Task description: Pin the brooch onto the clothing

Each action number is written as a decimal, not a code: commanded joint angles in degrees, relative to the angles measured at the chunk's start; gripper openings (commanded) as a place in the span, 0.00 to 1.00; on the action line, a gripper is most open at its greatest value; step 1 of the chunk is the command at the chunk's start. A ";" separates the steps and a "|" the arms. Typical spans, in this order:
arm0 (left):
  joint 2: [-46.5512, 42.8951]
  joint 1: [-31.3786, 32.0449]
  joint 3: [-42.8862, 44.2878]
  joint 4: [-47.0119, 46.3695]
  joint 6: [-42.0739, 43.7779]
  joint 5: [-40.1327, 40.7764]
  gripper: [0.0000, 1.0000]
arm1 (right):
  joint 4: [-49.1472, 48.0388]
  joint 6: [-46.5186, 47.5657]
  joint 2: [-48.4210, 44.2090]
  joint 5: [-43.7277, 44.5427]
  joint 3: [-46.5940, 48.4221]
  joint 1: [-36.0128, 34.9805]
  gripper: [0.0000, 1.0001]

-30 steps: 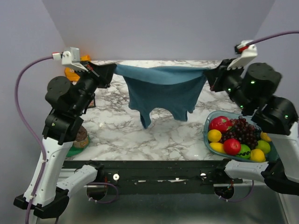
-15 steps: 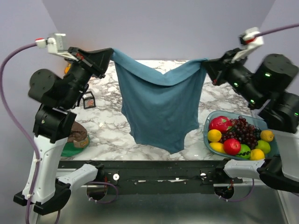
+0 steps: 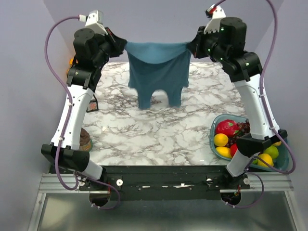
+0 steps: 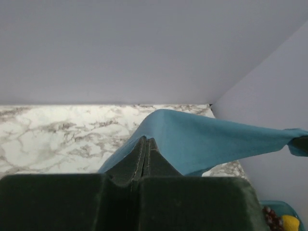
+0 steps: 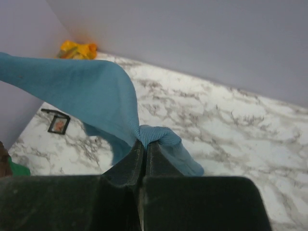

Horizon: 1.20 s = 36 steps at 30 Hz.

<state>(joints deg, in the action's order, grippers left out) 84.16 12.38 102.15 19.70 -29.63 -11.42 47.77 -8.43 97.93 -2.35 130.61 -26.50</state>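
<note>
The clothing (image 3: 159, 72), a teal-blue top, hangs stretched between my two grippers high over the back of the table. My left gripper (image 3: 124, 46) is shut on its left upper corner; in the left wrist view the fabric (image 4: 207, 142) runs off to the right from the closed left gripper (image 4: 146, 139). My right gripper (image 3: 189, 47) is shut on the right upper corner. In the right wrist view a bunched fold sits at the right gripper (image 5: 144, 143) and the cloth (image 5: 82, 82) stretches away left. The brooch is hidden from me.
A small black-framed picture (image 5: 58, 124) lies on the marble at the left, beside my left arm (image 3: 92, 103). An orange-yellow object (image 5: 77, 49) sits in the back left corner. A bowl (image 3: 284, 166) with fruit stands front right, a brown and green item (image 3: 84, 140) front left.
Both arms have sunk a little and swung towards the back wall, carrying the top with them. The garment now hangs farther back, pulled more taut along its upper edge.
</note>
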 commanded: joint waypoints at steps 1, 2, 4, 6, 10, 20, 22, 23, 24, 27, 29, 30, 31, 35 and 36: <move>-0.05 -0.52 12.10 -1.51 3.25 -5.63 0.00 | -0.92 3.50 -2.30 -3.63 6.27 0.13 0.01; -0.40 -0.52 11.94 -1.42 3.35 -6.33 0.00 | -1.53 3.76 -4.83 -3.45 3.54 0.13 0.01; -2.85 -0.52 7.04 -2.03 3.35 -6.77 0.00 | -4.43 3.94 -8.09 -2.57 -4.35 0.13 0.01; -7.14 -0.52 -3.11 -4.23 2.82 -6.51 0.00 | -6.80 3.51 -13.36 -1.52 -18.40 0.13 0.01; -15.06 0.18 -25.72 -7.66 -2.18 -6.77 0.00 | -9.09 -2.71 -21.63 -0.73 -43.37 0.13 0.01; -42.83 5.98 -71.73 -2.68 -17.74 3.68 0.80 | -11.56 -21.01 -37.01 -3.71 -90.25 -5.57 0.62; -48.55 5.99 -71.92 0.23 -17.22 5.70 0.94 | -10.68 -22.07 -39.91 -3.80 -91.05 -7.24 0.85; -49.78 5.99 -71.30 2.42 -15.57 6.66 0.96 | -10.42 -22.16 -42.36 -3.89 -91.06 -7.42 0.87; -50.49 5.99 -68.95 3.49 -14.33 6.50 0.96 | -9.81 -22.16 -43.34 -3.54 -90.71 -7.42 0.88; -47.88 5.99 -62.72 7.18 -8.71 4.66 0.98 | -8.75 -21.81 -44.58 -3.01 -88.51 -7.51 0.89; -45.33 5.99 -59.62 9.11 -4.16 2.82 0.99 | -9.18 -21.72 -44.14 -3.19 -87.72 -7.77 0.89; -42.88 5.99 -56.56 9.91 -2.56 1.76 0.99 | -9.97 -21.72 -43.71 -3.36 -87.02 -8.47 0.88; -41.63 5.99 -55.05 10.79 -0.54 1.49 0.99 | -10.41 -21.98 -43.44 -3.45 -86.66 -8.91 0.88; -36.62 5.46 -48.37 14.83 6.59 4.91 0.99 | -11.82 -23.04 -42.38 -1.96 -84.56 -12.34 0.88; -35.92 5.20 -46.53 15.01 7.73 5.26 0.99 | -12.34 -23.13 -42.38 -1.78 -84.20 -13.22 0.88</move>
<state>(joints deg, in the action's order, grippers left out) 44.88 18.13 50.15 28.95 -31.24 -8.23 38.00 -30.06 55.07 -5.34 43.57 -37.06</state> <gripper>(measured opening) 0.988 0.885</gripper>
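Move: Hanging from both shut grippers by its hem, the clothing has its middle about 12 cm right of the left hand and some 22 cm below. The hem is headed for the table's near strip: roughly 24 cm back, 1 cm right and 45 cm below the left hand, and 22 cm back, 8 cm right and 44 cm below the right. From the right hand, the fruit basket stands some 33 cm right, 20 cm back. Drawing back towards the robot with the hem still pinched, both hands first lift about 5 cm, then sweep steeply down and back, some 40 cm down and over 20 cm back, fingers tipping down 40 to 50 degrees. Near the bottom both grippers open wide and let go of the hem above the near strip of table; the empty hands then rise, the left about 12 cm, the right 6. ##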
